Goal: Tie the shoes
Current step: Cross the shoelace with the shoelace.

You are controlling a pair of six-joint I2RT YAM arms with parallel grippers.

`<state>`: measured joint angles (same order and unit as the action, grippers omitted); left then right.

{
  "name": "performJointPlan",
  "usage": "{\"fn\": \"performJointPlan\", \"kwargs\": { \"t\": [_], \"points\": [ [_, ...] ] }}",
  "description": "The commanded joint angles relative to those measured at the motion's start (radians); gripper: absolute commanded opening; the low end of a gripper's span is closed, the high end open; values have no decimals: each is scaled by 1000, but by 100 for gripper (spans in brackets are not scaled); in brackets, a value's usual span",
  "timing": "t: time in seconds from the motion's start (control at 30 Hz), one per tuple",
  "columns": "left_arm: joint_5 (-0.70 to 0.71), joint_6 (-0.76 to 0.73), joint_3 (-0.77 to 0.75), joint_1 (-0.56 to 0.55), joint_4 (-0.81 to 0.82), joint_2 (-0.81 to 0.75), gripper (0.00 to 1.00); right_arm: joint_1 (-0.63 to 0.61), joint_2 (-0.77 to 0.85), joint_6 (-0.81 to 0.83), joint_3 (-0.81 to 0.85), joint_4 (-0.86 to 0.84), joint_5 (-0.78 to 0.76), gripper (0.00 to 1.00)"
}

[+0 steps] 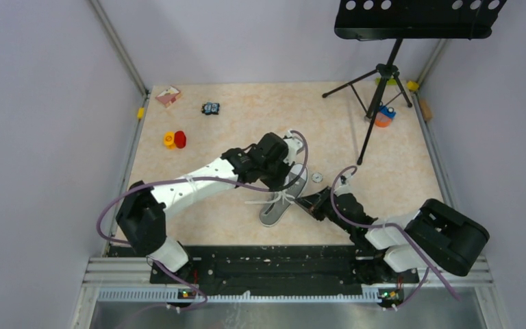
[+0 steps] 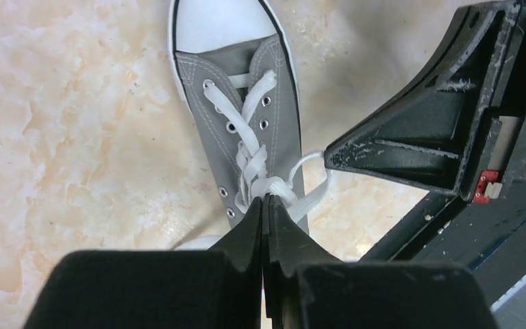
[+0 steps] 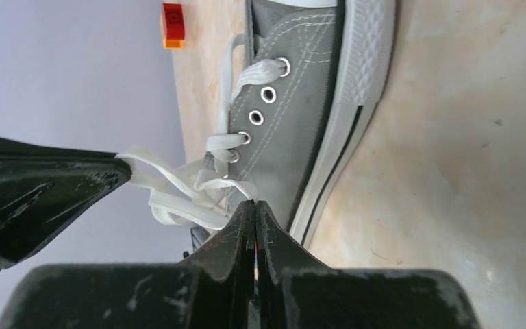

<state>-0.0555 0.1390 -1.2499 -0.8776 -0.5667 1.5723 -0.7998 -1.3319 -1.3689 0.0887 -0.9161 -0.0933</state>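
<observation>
A grey canvas sneaker, the shoe, lies mid-table with its white toe cap pointing away. Its white laces are threaded up the eyelets and bunch near the tongue. My left gripper is shut on a lace at that bunch; from the right wrist view it shows with lace strands running out of its tip. My right gripper is shut on a lace beside the shoe's side panel. In the left wrist view its tip holds a lace loop.
A black music stand on a tripod stands at the back right, with an orange and blue item by its legs. Red and yellow pieces, a small dark object and a pink box lie back left. A small disc lies right of the shoe.
</observation>
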Motion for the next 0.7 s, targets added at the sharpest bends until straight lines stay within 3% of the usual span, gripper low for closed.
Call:
{"fn": "performJointPlan", "kwargs": {
  "t": [0.0, 0.37, 0.53, 0.67],
  "points": [
    [-28, 44, 34, 30, 92, -39, 0, 13, -10, 28, 39, -55, 28, 0],
    [-74, 146, 100, 54, 264, -93, 0, 12, 27, 40, 33, -2, 32, 2],
    [-168, 174, 153, 56, 342, -113, 0, 14, 79, 76, 36, 43, 39, 27],
    [-249, 211, 202, 57, 426, -107, 0, 19, 275, 231, 89, 311, -8, 39]
  ]
}}
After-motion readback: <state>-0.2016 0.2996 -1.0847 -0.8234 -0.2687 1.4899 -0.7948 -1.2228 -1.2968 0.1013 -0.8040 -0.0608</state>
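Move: Both hands already pinch the shoelace. Its crossing on the shoe lies about 7 cm below the left hand, 2 cm back and 1 cm to its left; from the right hand it is some 4 cm left, 1 cm ahead and about level. The shoe's toe is roughly 5 cm ahead and 5 cm right of the left hand, 10 cm below; the round chip is 3 cm ahead, 10 cm right and 14 cm below. Right hand opens, freeing the shoelace; left keeps it pinched, easing forward, then right and up some 2 cm. ##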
